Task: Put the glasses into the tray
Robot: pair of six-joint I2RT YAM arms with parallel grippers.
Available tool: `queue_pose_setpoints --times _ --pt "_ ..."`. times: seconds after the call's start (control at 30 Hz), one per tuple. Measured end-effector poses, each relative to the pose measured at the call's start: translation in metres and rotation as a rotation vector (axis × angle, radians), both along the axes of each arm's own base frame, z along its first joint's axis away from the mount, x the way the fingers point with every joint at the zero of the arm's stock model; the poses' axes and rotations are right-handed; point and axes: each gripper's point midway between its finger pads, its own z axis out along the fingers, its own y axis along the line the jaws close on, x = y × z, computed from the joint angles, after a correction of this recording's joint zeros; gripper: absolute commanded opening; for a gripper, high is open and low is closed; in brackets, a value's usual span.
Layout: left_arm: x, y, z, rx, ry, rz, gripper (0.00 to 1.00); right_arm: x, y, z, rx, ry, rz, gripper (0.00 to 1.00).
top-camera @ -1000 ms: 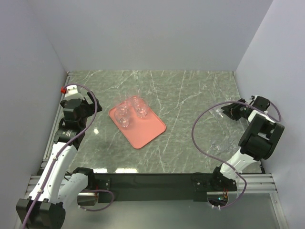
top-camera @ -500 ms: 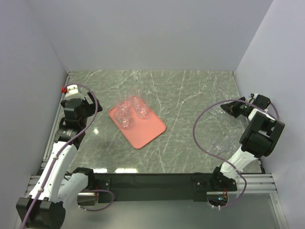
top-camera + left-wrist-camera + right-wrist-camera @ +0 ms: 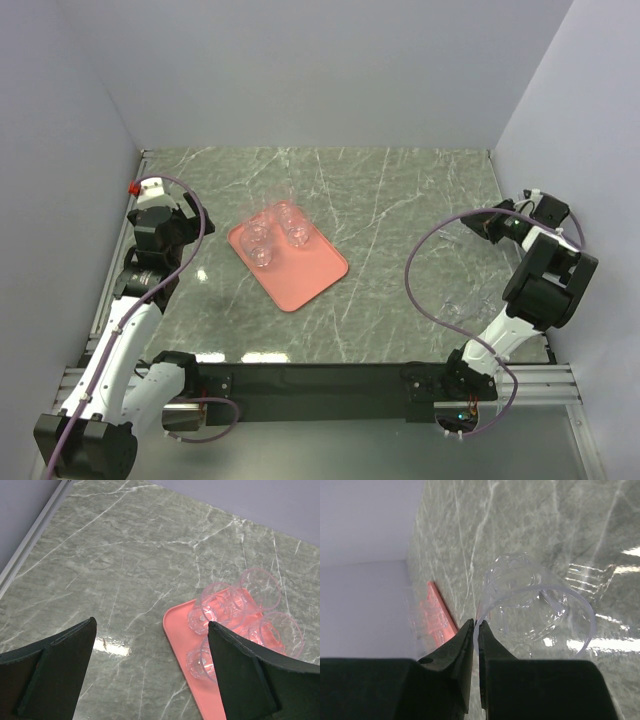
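The salmon-pink tray (image 3: 300, 275) lies left of the table's middle, with several clear glasses (image 3: 262, 254) standing at its far end. In the left wrist view the tray (image 3: 179, 634) and those glasses (image 3: 216, 605) lie just right of my left gripper (image 3: 151, 625), which hangs wide open over bare table. In the top view my left gripper (image 3: 192, 226) is left of the tray. At the far right, my right gripper (image 3: 480, 229) is shut on the rim of one clear glass (image 3: 535, 605). The rim sits pinched between my right gripper's (image 3: 476, 622) fingertips.
The table is grey-green marble with a metal rail (image 3: 118, 262) along its left edge and plain walls on three sides. A faint clear glass (image 3: 463, 302) seems to stand on the table near the right arm. The right arm's purple cable (image 3: 415, 270) loops over the table.
The right gripper's jaws have closed onto the glass's rim and the wrist has risen slightly. The left arm and the tray have not moved.
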Motion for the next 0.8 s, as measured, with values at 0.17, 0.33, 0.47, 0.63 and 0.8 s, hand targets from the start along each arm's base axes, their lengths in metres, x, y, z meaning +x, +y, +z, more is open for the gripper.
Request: queue_pose_setpoints --times 0.17,0.33,0.47,0.63,0.8 --pt "0.0 0.0 0.0 0.0 0.0 0.0 0.99 -0.003 0.011 0.009 -0.001 -0.058 0.078 0.0" --pt "0.0 0.0 0.0 0.0 0.0 0.0 0.99 -0.009 0.035 0.028 -0.04 -0.137 0.194 0.0" --pt "0.0 0.0 0.0 0.0 -0.001 0.0 0.99 -0.012 0.074 0.055 -0.127 -0.233 0.345 0.0" --pt "0.0 0.0 0.001 0.0 -0.002 0.0 0.99 -0.025 0.134 0.089 -0.252 -0.362 0.551 0.0" --pt "-0.001 0.0 0.002 -0.001 -0.008 0.001 0.99 -0.046 0.19 0.114 -0.389 -0.482 0.745 0.0"
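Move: The right hand, still pinching a glass, has the tray's middle about 47 cm to its left, roughly level with it forward and 11 cm below. In the tray, the standing glass nearest this hand is some 45 cm left and 5 cm ahead; a loose glass stands about 15 cm back and 2 cm left. From the left hand, the tray is about 8 cm ahead, 22 cm right and 23 cm below. The right hand swings the pinched glass some 19 cm left towards the tray, rising 11 cm, wrist turning counter-clockwise. ##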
